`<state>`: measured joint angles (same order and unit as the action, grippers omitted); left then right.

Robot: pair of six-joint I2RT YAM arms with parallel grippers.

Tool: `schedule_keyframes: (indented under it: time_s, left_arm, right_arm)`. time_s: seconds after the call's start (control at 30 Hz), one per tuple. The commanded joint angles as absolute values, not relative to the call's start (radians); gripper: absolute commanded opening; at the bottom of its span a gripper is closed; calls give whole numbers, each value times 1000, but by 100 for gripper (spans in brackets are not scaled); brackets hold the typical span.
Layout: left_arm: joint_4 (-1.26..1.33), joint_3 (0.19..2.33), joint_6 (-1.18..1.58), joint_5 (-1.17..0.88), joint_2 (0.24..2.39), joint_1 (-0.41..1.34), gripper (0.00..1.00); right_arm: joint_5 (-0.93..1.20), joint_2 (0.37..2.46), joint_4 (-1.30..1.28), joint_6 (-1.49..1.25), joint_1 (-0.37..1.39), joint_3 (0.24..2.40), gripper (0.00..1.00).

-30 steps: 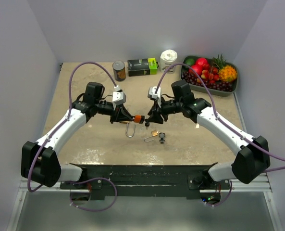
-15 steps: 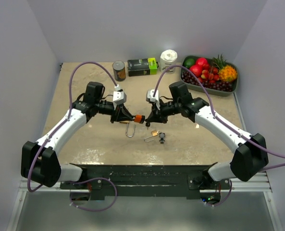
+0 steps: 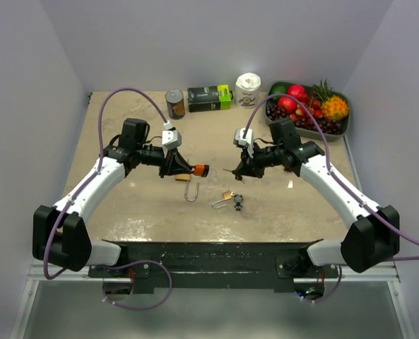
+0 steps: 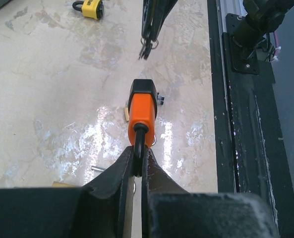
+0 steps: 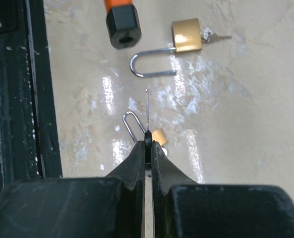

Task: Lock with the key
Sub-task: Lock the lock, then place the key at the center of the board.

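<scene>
An orange padlock (image 3: 198, 170) with a black end hangs above the table, and my left gripper (image 3: 183, 168) is shut on its black shackle. In the left wrist view the lock (image 4: 142, 111) juts straight out from between the shut fingers of that gripper (image 4: 138, 156). To the right, a short gap away, my right gripper (image 3: 236, 171) is shut on a thin key (image 5: 147, 111). The key's blade points toward the lock's black end (image 5: 123, 27) without touching it. The right gripper (image 5: 147, 144) pinches the key's head.
On the table below lie a brass padlock with a long shackle (image 5: 186, 35) and a small brass padlock (image 3: 227, 195) with keys. A yellow padlock (image 4: 92, 7) lies further right. A can (image 3: 175, 103), a green box (image 3: 210, 97), a white roll (image 3: 249, 88) and a fruit tray (image 3: 342, 128) line the back.
My right gripper closed on the key and drew back to the right, away from the orange padlock. The left arm shifted slightly left, still holding the lock.
</scene>
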<state>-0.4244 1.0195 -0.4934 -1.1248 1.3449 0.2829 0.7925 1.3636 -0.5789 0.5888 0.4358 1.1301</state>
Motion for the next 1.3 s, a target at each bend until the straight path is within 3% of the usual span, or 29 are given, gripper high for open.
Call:
schedule_keyframes:
  time_s: [0.0,0.23,0.47,1.27]
  left_arm:
    - [-407,1080,-523,-1187,1353,264,0]
    - [-345,1062,-467,-1140,1356,262,0]
    - [-282,1023,-433,-1085,1330,262,0]
    - [-242,953,-405,-1055,1293,264,0]
  right_arm:
    - [781,1315,-661,664,384,1121,0]
    - [687,1313,-476,451,298,1086,0]
    - [462,1393,-361,247,233,1046,0]
    - [331,1739,-387,144,48,1155,0]
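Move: The right hand holds the keys and takes them to a bare patch of table roughly 17 cm to its right, 11 cm ahead and some 18 cm below. The yellow lock lies about 6 cm farther right of that patch and 2 cm farther out. Almost under the right hand are the grey doll, about 2 cm back and 1 cm right, and the small gold lock, 1 cm ahead and 3 cm left. From the left hand, the patch is about 33 cm right, 11 cm ahead and 19 cm below. Rightward first, away from the orange lock, then curving forward and finally steeply down, the right hand carries the keys to just beside the yellow lock: about 16 cm right, 15 down and 11 forward. Its wrist swings some 50 degrees clockwise and tips down as the fingers keep their pinch. The left hand still grips the orange lock, easing slightly forward and down. ##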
